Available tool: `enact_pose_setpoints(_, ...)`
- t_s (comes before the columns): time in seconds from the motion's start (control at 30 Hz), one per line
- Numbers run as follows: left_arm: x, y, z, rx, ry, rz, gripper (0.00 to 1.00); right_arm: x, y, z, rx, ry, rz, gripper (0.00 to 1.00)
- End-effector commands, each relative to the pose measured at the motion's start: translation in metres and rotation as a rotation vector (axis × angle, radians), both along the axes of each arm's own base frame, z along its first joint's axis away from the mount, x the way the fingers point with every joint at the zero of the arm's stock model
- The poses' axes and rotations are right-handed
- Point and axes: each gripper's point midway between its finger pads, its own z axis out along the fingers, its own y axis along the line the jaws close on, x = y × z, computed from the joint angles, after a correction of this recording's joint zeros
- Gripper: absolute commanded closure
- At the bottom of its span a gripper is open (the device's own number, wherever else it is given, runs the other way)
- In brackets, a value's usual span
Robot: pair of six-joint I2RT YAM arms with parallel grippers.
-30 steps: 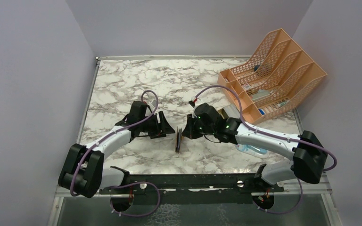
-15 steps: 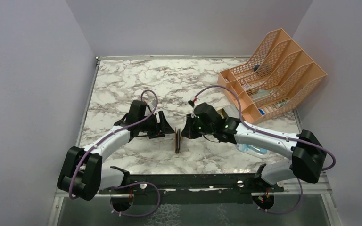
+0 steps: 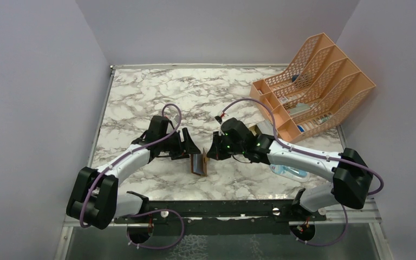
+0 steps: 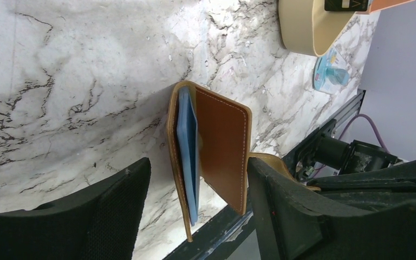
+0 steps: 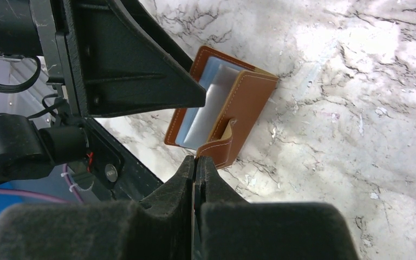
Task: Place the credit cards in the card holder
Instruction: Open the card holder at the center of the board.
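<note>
The brown leather card holder (image 3: 197, 164) stands on edge on the marble table, between the two grippers. In the left wrist view the card holder (image 4: 222, 143) is partly open, with blue-grey sleeve edges showing inside. My left gripper (image 4: 197, 168) is open, its fingers on either side of the holder, not pressing it. In the right wrist view pale plastic sleeves show in the holder (image 5: 252, 97). My right gripper (image 5: 195, 160) is shut, pinching the holder's strap at its fingertips. The right gripper (image 3: 212, 153) sits just right of the holder.
An orange mesh file rack (image 3: 314, 81) stands at the back right. A tan tray (image 4: 303, 27) and a blue-and-clear packet (image 4: 329, 71) lie right of the holder. The black base rail (image 3: 211, 208) runs along the near table edge.
The card holder, earlier seen thin and edge-on, has swung open wider towards the left gripper. The right gripper has shifted slightly left. The left jaws opened a little.
</note>
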Motion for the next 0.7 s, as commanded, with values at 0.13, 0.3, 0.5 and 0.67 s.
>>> enact_pose_setpoints(0.13,0.005,0.002,-0.01,0.042,-0.016,-0.007,0.41,0.001,-0.034,-0.014,-0.103,-0.033,-0.078,0.99)
enact_pose_setpoints(0.3,0.005,0.002,-0.015,0.043,-0.007,-0.01,0.54,-0.003,-0.044,-0.024,-0.124,-0.023,-0.091,0.99)
enact_pose_setpoints(0.5,0.002,-0.001,-0.023,0.029,0.006,-0.033,0.79,-0.007,-0.049,-0.029,-0.129,-0.015,-0.096,0.99)
enact_pose_setpoints(0.67,0.001,-0.001,-0.023,0.026,0.004,-0.035,0.82,-0.007,-0.055,-0.033,-0.141,-0.02,-0.107,0.99)
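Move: The card holder stands half open, spine down. Its middle is about 3 cm back, 1 cm right and 4 cm below the left hand, whose open fingers straddle its left leaf. From the right hand, which already pinches the strap, that middle lies about 3 cm left, 2 cm back and 6 cm below. The cream tray sits some 17 cm right and 4 cm ahead of the right hand, the blue packet some 29 cm right and 5 cm back. Still pinching the strap, the right hand draws the right leaf away from the left one, about 5 cm right and 3.5 cm down, tipping its fingers a little further down. Meanwhile the left hand sinks about 2 cm and closes from wide to nearly shut, pinching the left leaf and the sleeves' edge. ##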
